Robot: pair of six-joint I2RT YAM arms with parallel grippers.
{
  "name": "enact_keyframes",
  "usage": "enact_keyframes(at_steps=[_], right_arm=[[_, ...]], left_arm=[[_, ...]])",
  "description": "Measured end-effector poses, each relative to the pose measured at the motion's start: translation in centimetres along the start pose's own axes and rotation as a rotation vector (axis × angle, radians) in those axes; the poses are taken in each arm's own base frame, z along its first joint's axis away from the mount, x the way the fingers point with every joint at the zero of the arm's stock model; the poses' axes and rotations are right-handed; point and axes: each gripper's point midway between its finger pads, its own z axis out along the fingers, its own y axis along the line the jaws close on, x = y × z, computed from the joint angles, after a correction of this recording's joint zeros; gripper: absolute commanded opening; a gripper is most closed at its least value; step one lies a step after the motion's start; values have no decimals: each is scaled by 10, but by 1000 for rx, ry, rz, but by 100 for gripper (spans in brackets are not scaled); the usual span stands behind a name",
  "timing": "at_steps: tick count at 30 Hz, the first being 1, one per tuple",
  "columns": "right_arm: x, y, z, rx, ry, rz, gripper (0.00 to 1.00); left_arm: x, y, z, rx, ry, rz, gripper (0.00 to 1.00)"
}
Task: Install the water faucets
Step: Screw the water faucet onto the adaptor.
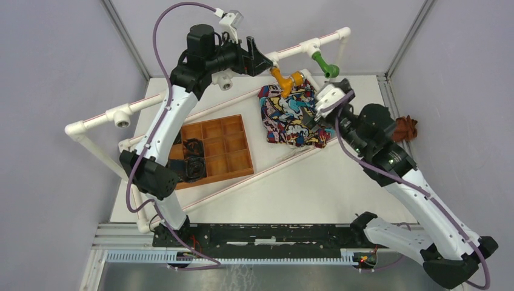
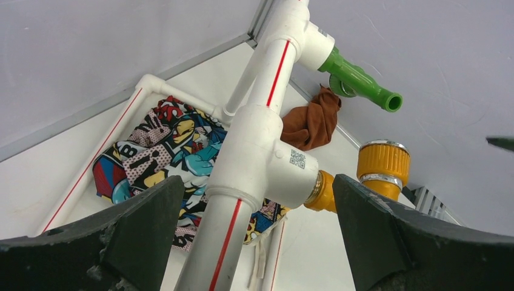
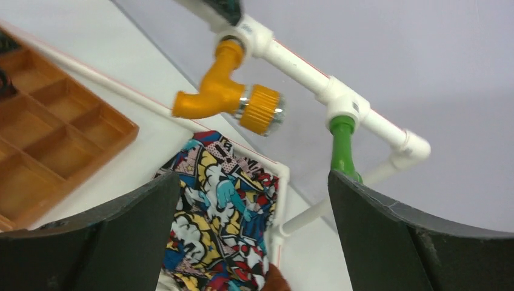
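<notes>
The orange-yellow water faucet (image 1: 285, 80) (image 3: 221, 94) sits screwed into a white T-fitting (image 2: 267, 157) on the raised pipe rail. The green water faucet (image 1: 324, 63) (image 2: 357, 79) hangs from the fitting beside it, further right. My left gripper (image 1: 257, 57) (image 2: 257, 180) is open, its jaws straddling the pipe and T-fitting without touching them, and the orange faucet's base sits by the right jaw. My right gripper (image 1: 327, 97) (image 3: 254, 176) is open and empty, hovering over the comic-print cloth (image 3: 224, 206), below and just right of the faucets.
A white pipe frame (image 1: 157, 100) runs around and above the table, with other T-fittings (image 1: 121, 115) on its left rail. A wooden compartment tray (image 1: 212, 151) lies centre-left. The comic-print cloth (image 1: 288, 115) lies under the faucets, and a brown rag (image 1: 406, 127) at the right edge.
</notes>
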Motion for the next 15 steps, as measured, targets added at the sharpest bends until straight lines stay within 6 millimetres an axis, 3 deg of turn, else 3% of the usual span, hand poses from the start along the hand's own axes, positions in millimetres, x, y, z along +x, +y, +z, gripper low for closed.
enact_keyframes(at_steps=[8,12,15], right_arm=[[21,50,8,-37,21,-616,98],[36,61,14,-10,27,-890,98],[32,60,24,36,29,-1076,98]], left_arm=[[0,1,0,-10,16,-12,100],[0,2,2,-12,21,-42,100],[0,2,2,-11,19,-63,100]])
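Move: The orange faucet, already hanging from its white tee, lies about 10 cm ahead of the empty right hand and 7 cm to its left, roughly level or slightly lower. From that hand the tee is some 15 cm ahead and 9 cm left, and the green faucet about 13 cm ahead and 5 cm right, both near hand height. From the left hand, the orange faucet is about 6 cm back, 8 cm right and a little lower. Free of the orange faucet and still wide open, the right hand swings about 5 cm left and sinks 5 to 6 cm, easing back about 1 cm before coming forward again, to end closer in front of the faucet. All the while it keeps rolling about the line of its fingers, some 60 degrees counter-clockwise as seen from behind the hand, with the fingers still pointing forward-left and touching nothing. ##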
